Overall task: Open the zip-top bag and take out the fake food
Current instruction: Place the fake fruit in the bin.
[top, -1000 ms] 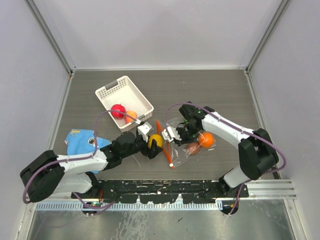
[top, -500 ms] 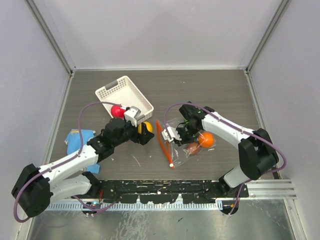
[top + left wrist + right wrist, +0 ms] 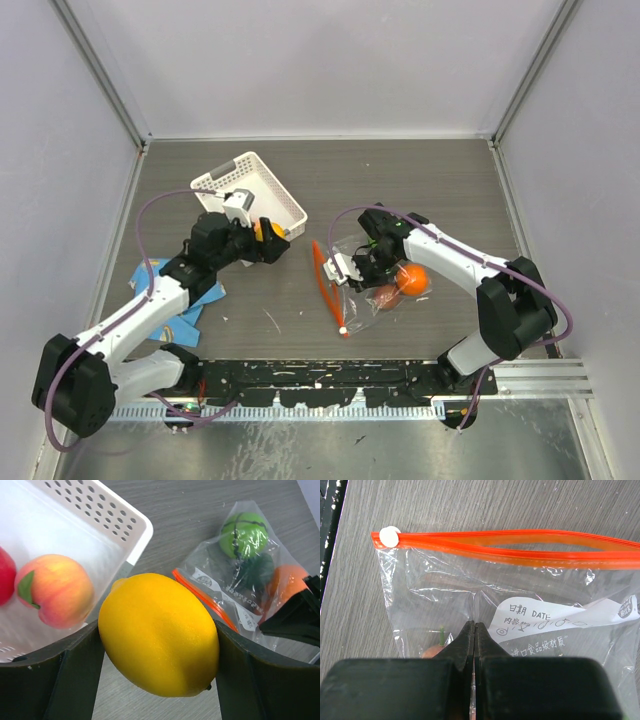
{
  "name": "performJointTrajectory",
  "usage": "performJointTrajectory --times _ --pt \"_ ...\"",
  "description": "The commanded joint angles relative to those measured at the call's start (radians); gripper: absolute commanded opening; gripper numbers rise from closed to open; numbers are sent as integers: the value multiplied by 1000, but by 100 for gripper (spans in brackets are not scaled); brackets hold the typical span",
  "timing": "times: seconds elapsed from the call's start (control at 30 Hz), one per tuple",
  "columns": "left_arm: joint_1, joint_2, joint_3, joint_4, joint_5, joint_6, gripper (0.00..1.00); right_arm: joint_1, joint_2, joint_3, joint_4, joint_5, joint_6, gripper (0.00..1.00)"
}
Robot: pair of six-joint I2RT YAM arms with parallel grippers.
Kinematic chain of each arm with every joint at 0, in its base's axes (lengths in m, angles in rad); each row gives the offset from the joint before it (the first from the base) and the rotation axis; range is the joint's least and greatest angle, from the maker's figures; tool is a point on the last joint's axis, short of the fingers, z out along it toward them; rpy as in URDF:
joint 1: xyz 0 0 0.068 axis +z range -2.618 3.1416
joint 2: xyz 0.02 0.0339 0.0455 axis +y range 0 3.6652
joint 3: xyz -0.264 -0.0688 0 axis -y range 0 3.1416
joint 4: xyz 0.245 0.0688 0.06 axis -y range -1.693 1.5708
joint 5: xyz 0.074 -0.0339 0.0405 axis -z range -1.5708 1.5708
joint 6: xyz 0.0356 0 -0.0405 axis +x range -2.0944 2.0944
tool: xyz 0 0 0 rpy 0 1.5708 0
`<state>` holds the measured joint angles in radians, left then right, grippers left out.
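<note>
The zip-top bag lies right of centre, its orange zip strip gaping. Inside it I see fake food: an orange ball, a brown one, a green one and a dark green one. My right gripper is shut on a fold of the bag's clear film below the strip. My left gripper holds a yellow lemon between its fingers, in the air beside the front corner of the white basket. A peach and a red fruit lie in the basket.
A blue printed cloth lies at the left, partly under my left arm. The basket stands at the back left. Grey walls close in the table on three sides.
My left arm has carried the lemon from beside the bag's mouth back and left to the basket's corner. The right gripper and the bag have not moved.
</note>
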<state>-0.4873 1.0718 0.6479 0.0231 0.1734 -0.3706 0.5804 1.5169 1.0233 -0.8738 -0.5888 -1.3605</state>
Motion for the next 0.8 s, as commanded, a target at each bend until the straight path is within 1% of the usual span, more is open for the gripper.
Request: performJointTrajectory --times 0.0,0.3,0.77 --pt "53 15 60 5 32 -30 0 -1 -15 40 -11 -22 -17 1" --pt "113 66 93 3 11 -44 0 -2 -14 38 -11 -23 -19 1" --pt "167 176 172 -31 -148 -36 0 -1 -9 38 -14 -23 -21 1"
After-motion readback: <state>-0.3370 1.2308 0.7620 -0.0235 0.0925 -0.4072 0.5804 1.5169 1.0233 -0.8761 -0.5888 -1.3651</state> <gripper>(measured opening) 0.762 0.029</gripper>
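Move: The left hand, holding the yellow fruit, hangs just short of the bin's near right edge; the bin's middle is about 12 cm ahead, 7 cm to the left and 14 cm below. In the bin, the peach lies some 6 cm ahead and 3 cm left, the red apple about 9 cm ahead and 9 cm left. The bag's orange mouth is roughly 8 cm back and 13 cm right. From the right hand the bin's middle is about 19 cm ahead, 25 cm left. Forward and to the left in equal measure, about 7 cm in all and sinking only a centimetre or so, the left hand carries the yellow fruit in over the bin's near end towards the peach and apple. On the way the wrist swings some 15 degrees counter-clockwise and tips slightly down, and the fingers keep their hold. ##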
